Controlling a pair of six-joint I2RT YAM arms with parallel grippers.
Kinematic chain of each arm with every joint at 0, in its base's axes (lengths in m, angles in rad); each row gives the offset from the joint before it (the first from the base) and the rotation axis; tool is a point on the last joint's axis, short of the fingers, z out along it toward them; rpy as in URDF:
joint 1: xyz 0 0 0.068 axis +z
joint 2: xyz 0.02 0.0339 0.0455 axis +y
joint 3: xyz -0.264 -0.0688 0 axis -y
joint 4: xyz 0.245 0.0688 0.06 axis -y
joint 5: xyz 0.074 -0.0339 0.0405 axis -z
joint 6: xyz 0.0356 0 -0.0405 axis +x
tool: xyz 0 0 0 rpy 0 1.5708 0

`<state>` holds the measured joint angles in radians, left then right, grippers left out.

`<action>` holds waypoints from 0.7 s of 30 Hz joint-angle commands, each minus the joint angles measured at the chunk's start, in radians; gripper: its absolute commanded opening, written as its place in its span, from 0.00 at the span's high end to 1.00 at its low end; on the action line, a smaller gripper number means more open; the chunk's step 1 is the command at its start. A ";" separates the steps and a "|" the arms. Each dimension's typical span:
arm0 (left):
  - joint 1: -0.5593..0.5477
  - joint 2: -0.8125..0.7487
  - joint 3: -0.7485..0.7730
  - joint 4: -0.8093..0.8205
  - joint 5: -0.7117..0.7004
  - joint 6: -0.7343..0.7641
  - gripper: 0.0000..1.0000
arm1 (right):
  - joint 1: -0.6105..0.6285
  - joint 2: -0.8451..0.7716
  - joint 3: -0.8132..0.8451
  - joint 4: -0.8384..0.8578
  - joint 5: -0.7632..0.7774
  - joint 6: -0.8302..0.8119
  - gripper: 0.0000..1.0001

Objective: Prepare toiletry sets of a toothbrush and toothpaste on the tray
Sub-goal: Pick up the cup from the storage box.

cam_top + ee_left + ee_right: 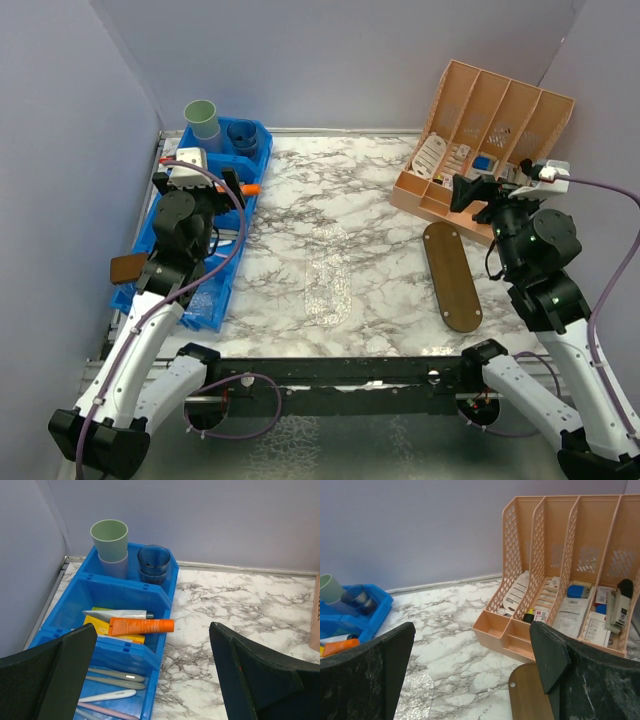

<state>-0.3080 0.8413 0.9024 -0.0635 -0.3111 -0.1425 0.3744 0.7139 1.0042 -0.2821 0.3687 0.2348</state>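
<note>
At the far left a mint green cup (109,536) sits stacked on a lilac cup (113,566) beside dark smoky cups (153,557) in the back blue bin (262,150). The middle bin holds an orange toothpaste tube (141,626), a white tube (117,614) and a yellow box (100,627). Several toothbrushes (112,676) lie in the near bin. My left gripper (152,645) hovers open over these bins, holding nothing. A brown wooden oval tray (452,277) lies right of centre. My right gripper (472,645) hangs open and empty above its far end.
A clear textured oval dish (327,275) lies mid-table on the marble top. A peach desk organizer (555,575) with papers, a stapler and small items stands at the back right. Purple walls close the left, back and right sides.
</note>
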 commanded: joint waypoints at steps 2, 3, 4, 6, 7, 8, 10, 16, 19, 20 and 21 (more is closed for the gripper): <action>-0.001 0.018 -0.011 0.096 0.005 0.015 0.01 | -0.033 -0.055 -0.087 0.100 -0.180 0.063 0.00; -0.006 0.026 -0.012 0.100 -0.003 0.020 0.01 | -0.036 -0.058 -0.101 0.105 -0.198 0.070 0.00; -0.012 0.033 -0.011 0.102 -0.014 0.025 0.01 | -0.038 -0.058 -0.112 0.107 -0.216 0.075 0.00; -0.025 0.055 -0.010 0.103 -0.043 0.034 0.01 | -0.042 -0.060 -0.124 0.106 -0.240 0.089 0.00; -0.033 0.068 -0.007 0.101 -0.060 0.040 0.01 | -0.044 -0.059 -0.129 0.105 -0.250 0.098 0.00; -0.041 0.085 -0.003 0.095 -0.078 0.045 0.01 | -0.045 -0.057 -0.136 0.105 -0.264 0.104 0.00; -0.052 0.128 0.012 0.075 -0.118 0.044 0.01 | -0.046 -0.057 -0.150 0.107 -0.294 0.113 0.00; -0.054 0.340 0.118 0.009 -0.115 -0.032 0.01 | -0.048 -0.071 -0.219 0.115 -0.386 0.145 0.01; 0.007 0.472 0.221 -0.030 0.004 -0.115 0.01 | -0.049 -0.072 -0.245 0.101 -0.399 0.149 0.01; 0.038 0.516 0.264 -0.042 0.051 -0.152 0.01 | -0.049 -0.069 -0.250 0.092 -0.398 0.151 0.01; 0.071 0.565 0.306 -0.055 0.097 -0.188 0.01 | -0.049 -0.069 -0.254 0.083 -0.396 0.151 0.01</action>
<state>-0.3321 1.2785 1.0634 -0.0689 -0.3634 -0.1879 0.3317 0.6514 0.7700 -0.2012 0.0265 0.3645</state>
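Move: The blue cup stands about 18 cm ahead of my left hand, some 3 cm to its left and roughly 18 cm below. The green cup is about 8 cm to the left of the blue one and 2 cm farther out. The orange toothpaste lies about 8 cm ahead of my left hand, 3 cm left and 24 cm down. From my right hand the blue cup is some 23 cm ahead, 34 cm to the left and 21 cm below. Easing off slowly and then speeding up, I send my open left hand forward and down, about 8 cm each way and 3 cm to the right, over the toothpaste compartment towards the blue cup, fingers tipping down some 15 degrees. My open right hand sinks about 7 cm and swings 5 cm left, turning counter-clockwise; neither touches anything. ##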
